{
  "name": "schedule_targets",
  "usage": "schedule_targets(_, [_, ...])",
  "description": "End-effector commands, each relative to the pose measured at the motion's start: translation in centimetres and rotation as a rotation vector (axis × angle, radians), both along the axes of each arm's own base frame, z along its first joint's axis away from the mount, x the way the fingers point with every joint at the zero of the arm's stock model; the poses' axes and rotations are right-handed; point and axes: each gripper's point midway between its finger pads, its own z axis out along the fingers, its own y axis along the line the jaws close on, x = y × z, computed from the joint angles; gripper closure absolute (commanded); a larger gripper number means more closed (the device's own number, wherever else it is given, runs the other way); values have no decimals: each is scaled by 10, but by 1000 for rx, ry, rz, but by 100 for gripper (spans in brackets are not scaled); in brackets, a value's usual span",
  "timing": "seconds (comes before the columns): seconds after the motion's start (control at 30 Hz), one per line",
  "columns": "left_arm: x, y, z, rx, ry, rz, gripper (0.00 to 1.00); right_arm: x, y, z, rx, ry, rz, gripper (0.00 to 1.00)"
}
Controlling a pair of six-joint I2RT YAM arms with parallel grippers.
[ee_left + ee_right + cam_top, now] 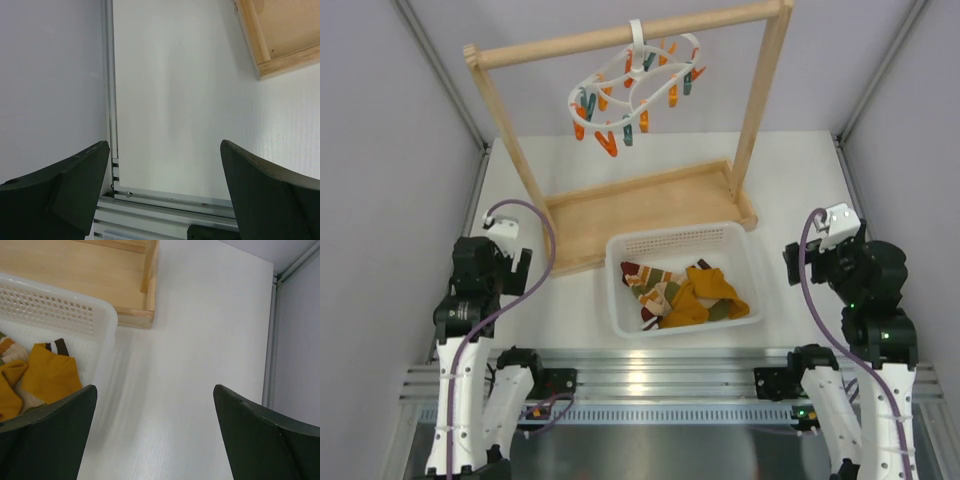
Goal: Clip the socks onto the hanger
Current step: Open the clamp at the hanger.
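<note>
Mustard-yellow and striped socks lie piled in a white basket at the table's middle front; a yellow sock shows in the right wrist view. The white oval hanger with orange and teal pegs hangs from the wooden rail at the back. My left gripper is open at the left, over bare table. My right gripper is open to the right of the basket, with nothing between its fingers.
A wooden rail frame stands on a wooden base behind the basket; its corners show as the base in the left wrist view and the base in the right. Grey walls close in both sides. An aluminium rail runs along the near edge.
</note>
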Motion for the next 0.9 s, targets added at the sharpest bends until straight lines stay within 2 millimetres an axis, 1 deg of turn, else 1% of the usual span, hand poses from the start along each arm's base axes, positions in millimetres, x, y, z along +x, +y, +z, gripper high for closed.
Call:
schedule_targets(0.0, [13,5,31,17,-127,27,2,7,17,26,98,-65,51,0])
schedule_targets(0.03, [15,6,40,28,-153,25,2,7,23,28,109,-65,82,0])
schedule_targets(0.07, [16,6,45,33,-163,22,2,7,26,27,94,-67,114,0])
schedule_targets(0.1, [18,3,49,17,-173,15,2,7,32,27,93,-68,151,0])
schedule_targets(0.13, [19,1,64,0,-210,10,2,8,42,31,107,-87,211,0])
schedule_targets(0.17, [20,-6,71,-45,-233,2,2,11,47,27,146,-75,224,0])
schedule_targets(0.2, [22,-21,78,-103,-253,-61,3,13,51,27,175,-70,239,0])
schedule_targets(0.23, [21,-33,92,-146,-288,-111,4,16,60,37,202,-112,283,0])
schedule_targets(0.27, [21,-48,99,-207,-314,-168,4,18,66,37,255,-103,301,0])
schedule_targets(0.3, [19,-60,108,-251,-346,-219,2,20,71,43,283,-124,327,0])
schedule_targets(0.33, [14,-84,126,-319,-418,-333,2,21,79,48,318,-137,367,0])
schedule_targets(0.37, [10,-95,134,-385,-452,-363,2,26,85,64,382,-196,383,0])
schedule_targets(0.43, [-3,-123,147,-483,-483,-493,2,31,95,76,438,-235,428,0])
schedule_targets(0.47, [-6,-132,151,-548,-484,-512,2,28,111,91,482,-276,495,1])
schedule_targets(0.5, [-6,-138,150,-590,-469,-528,2,35,118,95,494,-280,514,0])
schedule_targets(0.53, [-7,-142,150,-615,-460,-545,3,38,125,100,499,-288,534,0])
schedule_targets(0.57, [-8,-149,155,-642,-469,-581,3,32,144,113,499,-310,602,1])
schedule_targets(0.6, [-9,-150,158,-646,-485,-587,3,43,151,114,492,-310,590,1])
schedule_targets(0.63, [-8,-150,158,-649,-494,-588,3,42,161,121,483,-331,616,2])
schedule_targets(0.67, [-8,-151,166,-644,-528,-606,2,32,182,138,467,-392,693,3])
schedule_targets(0.7, [-11,-153,168,-645,-540,-622,2,39,192,140,453,-404,694,4])
schedule_targets(0.73, [-11,-154,171,-646,-553,-628,2,38,202,145,443,-425,719,6])
schedule_targets(0.77, [-13,-157,173,-664,-554,-644,2,29,218,159,415,-484,776,11])
schedule_targets(0.8, [-14,-159,178,-665,-568,-663,2,39,228,162,411,-504,772,14])
schedule_targets(0.83, [-16,-161,180,-680,-569,-673,2,39,234,177,414,-546,777,18])
schedule_targets(0.87, [-16,-162,182,-688,-576,-671,2,38,246,181,412,-567,793,27])
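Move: The orange clamp hanging lowest at the hanger's near edge, the likely target, is some 36 cm left of the right hand, 13 cm ahead and 15 cm higher; a teal clamp hangs about 3 cm to its right and 2 cm farther out. The stand's right post rises 25 cm ahead and 9 cm left of the right hand; the sock bin is 20 cm left, 5 cm ahead, 20 cm below. From the left hand that orange clamp is 21 cm right, 13 ahead, 20 up. The hanger's near clamps draw both empty hands in: the right sweeps about 23 cm left and some 10 cm up, over the bin's far side, swinging its fingers counter-clockwise towards them, and late on begins to narrow its wide-open fingers. The left, fingers still wide, goes up and rightwards about equally, tilting up and turning clockwise. Neither touches a clamp yet. ##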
